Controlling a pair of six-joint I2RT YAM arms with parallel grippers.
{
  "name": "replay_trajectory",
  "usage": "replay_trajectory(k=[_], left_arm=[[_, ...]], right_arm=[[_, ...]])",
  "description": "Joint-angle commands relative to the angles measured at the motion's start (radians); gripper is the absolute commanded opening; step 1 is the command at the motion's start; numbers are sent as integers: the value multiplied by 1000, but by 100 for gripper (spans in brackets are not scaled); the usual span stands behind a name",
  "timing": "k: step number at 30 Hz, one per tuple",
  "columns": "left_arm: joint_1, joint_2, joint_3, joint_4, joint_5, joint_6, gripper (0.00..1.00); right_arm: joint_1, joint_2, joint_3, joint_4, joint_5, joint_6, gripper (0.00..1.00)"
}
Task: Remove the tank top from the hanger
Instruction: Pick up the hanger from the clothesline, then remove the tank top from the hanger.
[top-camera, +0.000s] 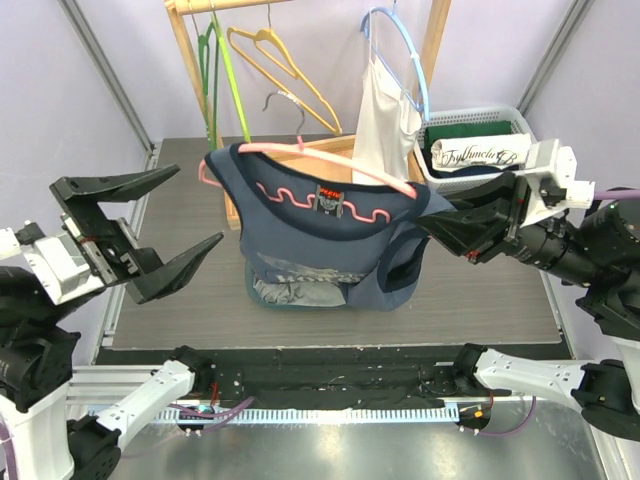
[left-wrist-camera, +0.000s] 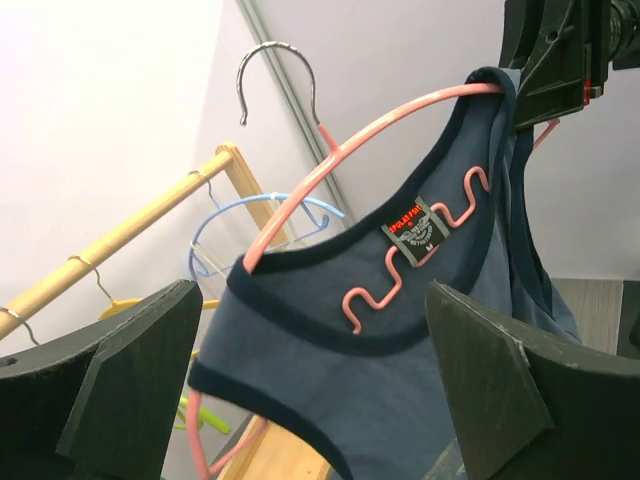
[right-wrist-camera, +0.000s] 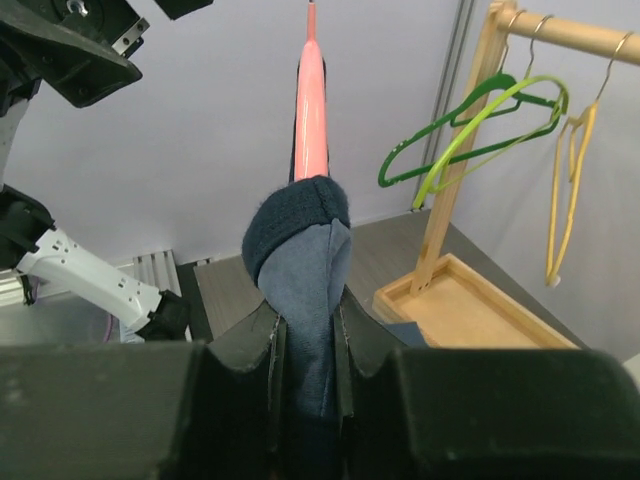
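A navy tank top (top-camera: 320, 235) hangs on a pink hanger (top-camera: 300, 150) above the middle of the table; its hem bunches on the table surface. The hanger's metal hook (top-camera: 285, 100) is off the rail. My right gripper (top-camera: 432, 222) is shut on the tank top's right shoulder at the hanger's end. In the right wrist view the blue fabric (right-wrist-camera: 300, 230) is pinched in the right gripper (right-wrist-camera: 308, 320), with the hanger (right-wrist-camera: 310, 110) rising beyond. My left gripper (top-camera: 199, 204) is wide open, left of the hanger and apart from it. From the left gripper (left-wrist-camera: 312, 300), the tank top (left-wrist-camera: 400, 380) and the hanger (left-wrist-camera: 330, 170) lie ahead.
A wooden rack (top-camera: 185, 40) at the back carries green (top-camera: 212, 70), yellow (top-camera: 285, 70) and blue (top-camera: 400, 45) hangers; a white garment (top-camera: 385, 125) hangs from the blue one. A white basket (top-camera: 470, 120) of folded clothes stands at the back right. The rack's wooden tray base (right-wrist-camera: 470, 310) lies beneath.
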Motion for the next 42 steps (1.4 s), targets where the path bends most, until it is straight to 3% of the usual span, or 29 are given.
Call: replay_trajectory(k=[1, 11, 20, 25, 30, 33, 34, 35, 36, 41, 42], left_arm=[[2, 33, -48, -34, 33, 39, 100], [3, 132, -65, -43, 114, 14, 96], [3, 162, -38, -199, 225, 69, 65], [3, 160, -34, -236, 216, 82, 31], [3, 155, -44, -219, 188, 102, 29], [3, 151, -62, -173, 150, 123, 25], [2, 151, -68, -158, 133, 137, 24], [3, 152, -80, -126, 98, 181, 24], [3, 152, -87, -108, 75, 206, 23], [-15, 169, -160, 133, -150, 321, 9], [-20, 174, -169, 173, -178, 358, 8]], right_arm=[[6, -6, -3, 86, -53, 21, 1], [6, 17, -45, 83, -107, 16, 1], [4, 29, -56, 85, -116, -10, 1], [6, 60, -48, 88, -105, -45, 1], [4, 81, -62, 100, -49, -79, 1], [6, 85, -88, 135, 78, -80, 2], [6, 83, -103, 147, 118, -82, 6], [6, 85, -111, 170, 213, -83, 19], [6, 89, -118, 184, 267, -85, 43], [7, 112, -144, 253, 424, -99, 63], [6, 115, -146, 261, 442, -100, 73]])
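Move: The left hand, empty and open, has the bare pink arm just left of the pink hanger's neck about 9 cm ahead, 11 cm to its right and 2 cm lower. The neck is some 4 cm farther right and 1 cm farther out than that spot; the tank top's middle hangs about 7 cm right of it and 14 cm below. From the right hand, which holds the shirt-covered right shoulder, that spot lies about 26 cm left, 8 cm ahead, roughly level. The left fingers close on the pink hanger's arm beside its neck, after the hand has gone about 10 cm down, 6 forward and 5 right, fingertips tipping down some 15 degrees; it then eases farther forward. The right hand brings its held shoulder about 5 cm down and 4 left to meet it, then opens partway and swings forward some 7 cm, turning clockwise. ##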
